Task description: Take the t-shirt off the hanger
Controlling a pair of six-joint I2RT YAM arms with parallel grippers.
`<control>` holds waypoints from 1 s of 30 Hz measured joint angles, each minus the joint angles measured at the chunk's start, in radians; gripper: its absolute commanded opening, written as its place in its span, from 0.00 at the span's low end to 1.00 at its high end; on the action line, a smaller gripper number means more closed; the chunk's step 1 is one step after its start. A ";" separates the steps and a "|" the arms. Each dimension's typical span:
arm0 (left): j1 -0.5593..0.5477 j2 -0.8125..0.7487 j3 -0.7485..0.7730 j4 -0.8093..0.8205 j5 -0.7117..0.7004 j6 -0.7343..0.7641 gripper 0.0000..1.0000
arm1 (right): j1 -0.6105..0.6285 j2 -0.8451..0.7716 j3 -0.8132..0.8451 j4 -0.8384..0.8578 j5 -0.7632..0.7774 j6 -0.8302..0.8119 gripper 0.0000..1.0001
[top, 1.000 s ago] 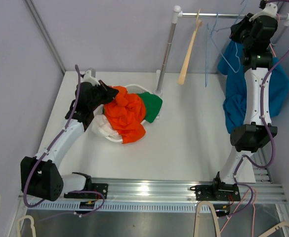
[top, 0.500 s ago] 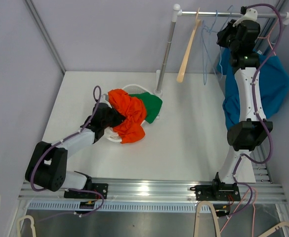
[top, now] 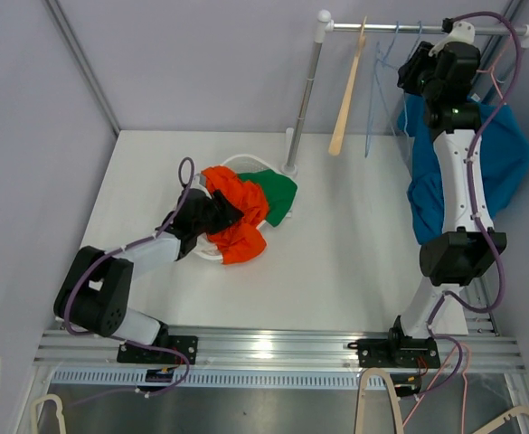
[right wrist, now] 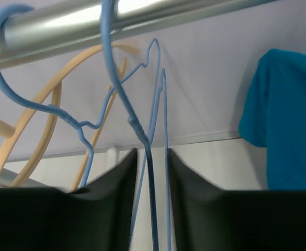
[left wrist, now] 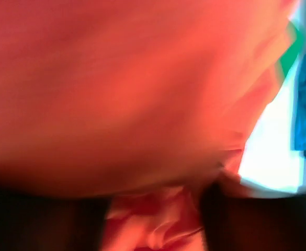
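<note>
A blue t-shirt (top: 510,154) hangs at the right end of the rail (top: 382,27), partly behind my right arm; it also shows in the right wrist view (right wrist: 291,115). Its hanger is hidden. My right gripper (top: 410,65) is up at the rail, jaws a little apart around the wire of an empty blue hanger (right wrist: 141,130), without visibly touching it (right wrist: 153,157). My left gripper (top: 221,212) is low on the table, pushed into an orange garment (top: 241,221). Blurred orange cloth (left wrist: 116,78) fills the gap between its spread jaws (left wrist: 155,219).
A white basket (top: 203,253) holds the orange garment and a green one (top: 280,194). A wooden hanger (top: 347,95) and blue wire hangers (top: 371,99) hang from the rail. The rail's post (top: 305,99) stands behind the basket. Walls close in left and back.
My left arm has folded down and back toward its base, gripper sliding to the near left side of the orange heap. My right gripper moved left along the rail, the blue hanger shifting left too.
</note>
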 measured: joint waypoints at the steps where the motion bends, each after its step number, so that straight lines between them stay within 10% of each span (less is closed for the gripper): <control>1: -0.001 -0.002 0.005 0.000 0.009 -0.005 0.86 | -0.009 -0.011 -0.001 -0.004 0.008 -0.002 0.45; 2: -0.005 -0.006 0.012 -0.005 0.013 -0.010 0.99 | -0.017 -0.021 -0.001 -0.005 0.021 -0.003 0.47; 14: -0.032 -0.256 0.042 -0.189 -0.140 -0.023 0.99 | -0.145 -0.208 0.006 -0.018 0.160 -0.008 0.71; 24: -0.105 -0.496 0.048 -0.255 -0.196 -0.023 1.00 | -0.277 -0.027 0.221 -0.077 0.072 0.008 0.99; 30: -0.124 -0.633 0.040 -0.288 -0.187 -0.022 0.99 | -0.274 -0.001 0.123 -0.077 0.085 -0.041 0.99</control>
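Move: The left hand is in the orange t-shirt bundle, its middle some 2 cm below the fingers. The green t-shirt lies about 10 cm to the right and 6 cm farther out, 3 cm lower. The right hand has the emptied light blue hanger's wire about 3 cm ahead. Its goal, the pink hanger, is roughly 22 cm to the right, 3 cm ahead and 4 cm higher; the blue t-shirt hangs from it, its middle about 22 cm right, 2 cm ahead and 15 cm below the hand. Both grippers, already opening, spread wide: the left comes free of the orange t-shirt and climbs about 18 cm, drawing some 6 cm back and tilting up; the right leaves the light blue hanger and goes about 16 cm right towards the pink one. It arcs back and up about 10 cm, then forward and down, turning some 20 degrees clockwise. ##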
